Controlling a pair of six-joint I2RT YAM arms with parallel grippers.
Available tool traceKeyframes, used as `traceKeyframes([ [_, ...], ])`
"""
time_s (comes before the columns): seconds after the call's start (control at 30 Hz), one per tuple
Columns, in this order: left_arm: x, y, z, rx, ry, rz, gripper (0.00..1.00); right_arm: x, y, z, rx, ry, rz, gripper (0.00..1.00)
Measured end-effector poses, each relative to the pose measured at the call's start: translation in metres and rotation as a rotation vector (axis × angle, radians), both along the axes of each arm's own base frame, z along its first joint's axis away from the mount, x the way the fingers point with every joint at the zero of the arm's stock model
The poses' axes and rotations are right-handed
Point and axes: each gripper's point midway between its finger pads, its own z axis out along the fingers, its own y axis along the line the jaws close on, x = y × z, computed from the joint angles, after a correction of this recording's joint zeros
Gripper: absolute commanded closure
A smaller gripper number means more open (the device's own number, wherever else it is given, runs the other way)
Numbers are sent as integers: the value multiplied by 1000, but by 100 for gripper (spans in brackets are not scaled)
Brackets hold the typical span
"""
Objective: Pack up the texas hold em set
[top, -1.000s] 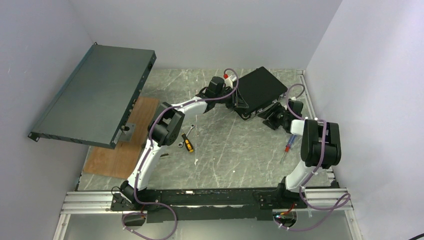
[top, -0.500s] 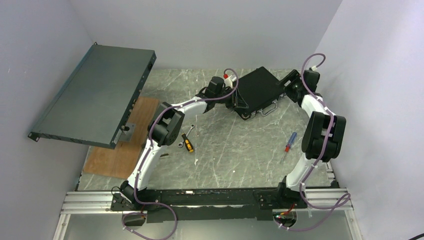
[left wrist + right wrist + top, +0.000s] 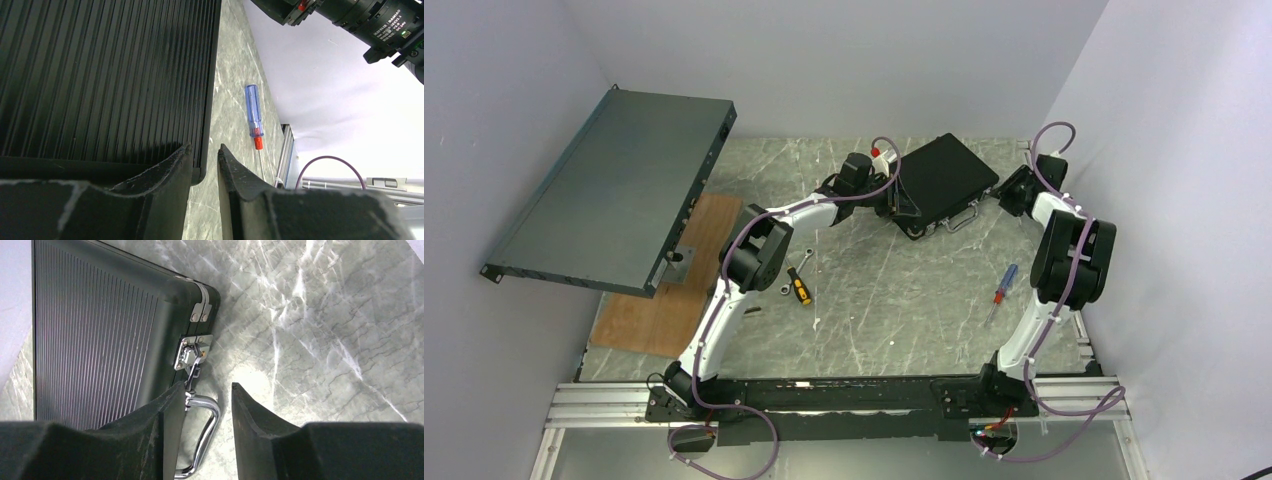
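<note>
The black ribbed briefcase (image 3: 939, 172) of the texas hold em set lies closed at the back of the table. Its chips, cards and buttons are hidden. My left gripper (image 3: 902, 205) sits at the case's near-left corner, and in the left wrist view my left gripper (image 3: 204, 146) is shut to a narrow slit with the briefcase (image 3: 105, 75) edge beside it. My right gripper (image 3: 207, 385) is open at the case's front, with the chrome handle (image 3: 205, 435) in the gap and a silver latch (image 3: 192, 352) just beyond. In the top view my right gripper (image 3: 1007, 190) is at the right corner.
A blue screwdriver (image 3: 1002, 287) lies near the right arm. A yellow-handled screwdriver (image 3: 799, 288) and a wrench (image 3: 796, 272) lie at centre left. A large dark-grey panel (image 3: 614, 190) leans at the left over a wooden board (image 3: 664, 300). Walls close in at the back and right.
My right arm swung from the case's front by the handle up toward the back-right wall, then settled at the case's right corner. The left arm and the case stayed put.
</note>
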Motion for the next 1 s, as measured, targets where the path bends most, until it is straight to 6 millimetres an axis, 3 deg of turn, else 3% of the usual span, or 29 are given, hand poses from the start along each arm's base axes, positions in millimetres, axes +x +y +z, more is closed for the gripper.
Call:
traceKeyframes([
  [0.23, 0, 0, 0, 0, 0, 0, 67, 3, -2, -3, 2, -10, 9, 62],
  [0.57, 0, 0, 0, 0, 0, 0, 67, 11, -4, -6, 6, -21, 5, 78],
  [1.0, 0, 1, 1, 4, 7, 0, 67, 15, -7, -24, 73, -12, -50, 79],
])
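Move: The right hand's open fingers are just over the poker case's right latch: about 2 cm ahead, 1 cm left and 3 cm below. The carrying handle lies some 3 cm back and 6 cm left, the case's near-right corner about 4 cm ahead and 1 cm right, and the closed lid's middle roughly 4 cm ahead and 10 cm left. From the left hand the latch is about 16 cm right, 4 cm ahead and 5 cm lower. The right hand eases down and forward some 3 cm onto the latch, closing its fingers around the loop. ##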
